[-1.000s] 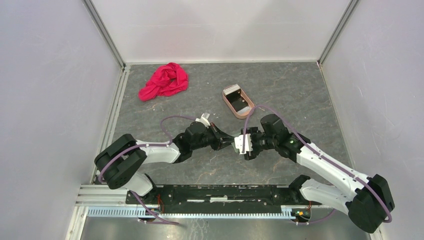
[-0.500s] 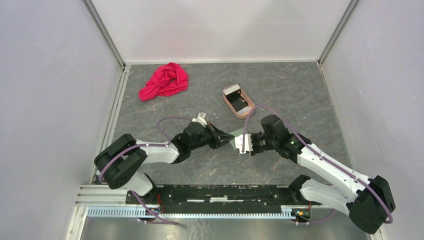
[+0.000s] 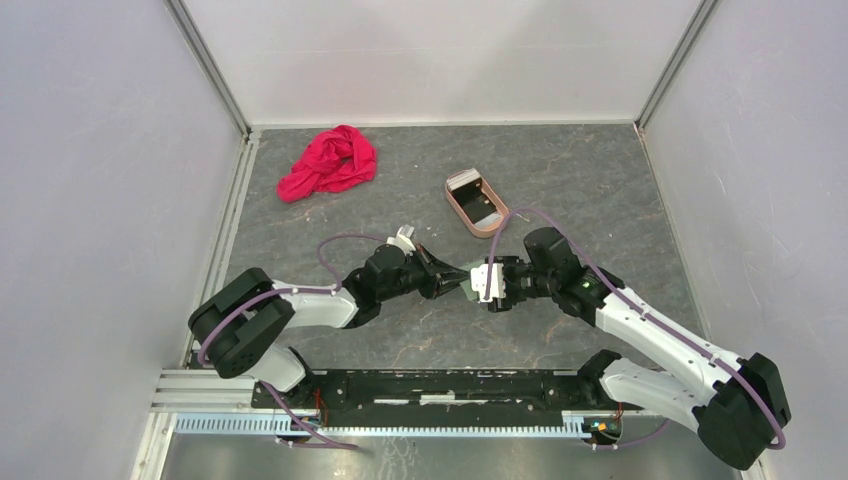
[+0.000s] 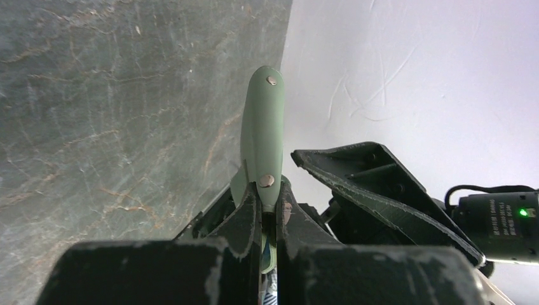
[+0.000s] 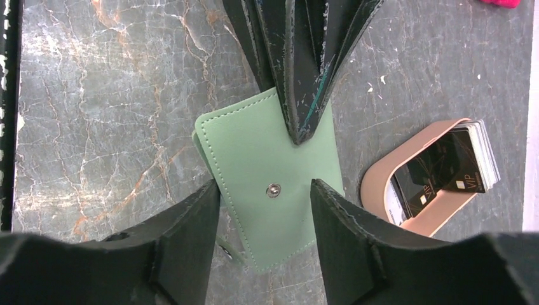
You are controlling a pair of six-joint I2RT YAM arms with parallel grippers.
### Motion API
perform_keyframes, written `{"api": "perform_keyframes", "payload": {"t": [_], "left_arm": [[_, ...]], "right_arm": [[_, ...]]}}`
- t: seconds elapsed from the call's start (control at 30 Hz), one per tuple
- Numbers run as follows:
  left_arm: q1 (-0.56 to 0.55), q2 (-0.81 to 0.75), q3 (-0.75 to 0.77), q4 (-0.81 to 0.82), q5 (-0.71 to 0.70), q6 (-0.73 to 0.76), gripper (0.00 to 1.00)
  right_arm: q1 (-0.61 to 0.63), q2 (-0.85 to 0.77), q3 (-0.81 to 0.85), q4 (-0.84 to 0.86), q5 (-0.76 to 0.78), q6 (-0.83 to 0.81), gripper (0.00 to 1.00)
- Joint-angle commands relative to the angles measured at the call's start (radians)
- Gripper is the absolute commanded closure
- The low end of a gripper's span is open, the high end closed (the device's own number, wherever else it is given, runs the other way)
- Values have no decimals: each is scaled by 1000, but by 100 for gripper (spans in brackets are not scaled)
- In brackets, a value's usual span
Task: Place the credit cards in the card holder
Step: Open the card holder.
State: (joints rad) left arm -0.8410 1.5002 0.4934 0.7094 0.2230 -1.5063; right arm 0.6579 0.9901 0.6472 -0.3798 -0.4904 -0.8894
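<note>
The card holder [image 5: 267,171], a sage-green wallet with a snap button, is held above the table, and my left gripper [image 4: 266,190] is shut on its edge. In the left wrist view the card holder [image 4: 262,133] stands edge-on, sticking up from the fingers. My right gripper [image 5: 266,194] is open; its fingers frame the wallet's free end without pinching it. In the top view, the left gripper [image 3: 452,279] and right gripper [image 3: 481,284] meet at mid-table. The credit cards [image 5: 448,166], dark with a pale one behind, stand in a pinkish-tan tray [image 5: 376,185].
The tray [image 3: 462,216] with the cards [image 3: 480,200] sits behind the grippers, toward the back of the table. A crumpled red cloth [image 3: 330,162] lies at the back left. White walls enclose the table on three sides.
The right gripper has stayed at the wallet's free end, its fingers now less wide apart. The left gripper keeps its hold and has barely shifted.
</note>
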Motion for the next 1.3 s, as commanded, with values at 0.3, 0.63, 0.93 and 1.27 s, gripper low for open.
{"api": "perform_keyframes", "payload": {"t": [0.3,0.63,0.93,1.27], "left_arm": [[-7,51,-37,213,69,-141,97],[10,60,-64,227,89,-98,50],[47,-46,-142,312,160,135,9],[3,-535,-127,-289,-14,730,0]], "right_arm": [[-2,-1,20,81,58,14,51],[-36,-32,20,37,-60,43,100],[-186,-44,-41,156,-265,252,100],[-285,-15,-108,330,-395,486,100]]}}
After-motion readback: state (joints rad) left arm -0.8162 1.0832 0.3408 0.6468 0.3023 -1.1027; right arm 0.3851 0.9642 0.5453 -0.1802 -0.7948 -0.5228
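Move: The green card holder hangs from the left fingers, its middle about 3 cm right, 1 cm back and 2 cm below that hand; from the right hand, between whose half-open jaws it stands, its middle is roughly 2 cm left and 1 cm down. The pink card box lies about 16 cm straight ahead of the right hand, 11 cm lower. The red cloth is some 21 cm ahead and 26 cm left of the left hand, down on the table. While the left hand keeps its pinch nearly in place, the right hand stays put and shuts its half-open jaws on one leaf of the card holder, then draws that leaf about 2 cm right and forward, rising slightly and turning some 25 degrees, partly clockwise. As the right jaws finish shutting, the left fingers open wide, let go of the holder and back off up, left and back about 8 cm, their tips tilting up towards level. ##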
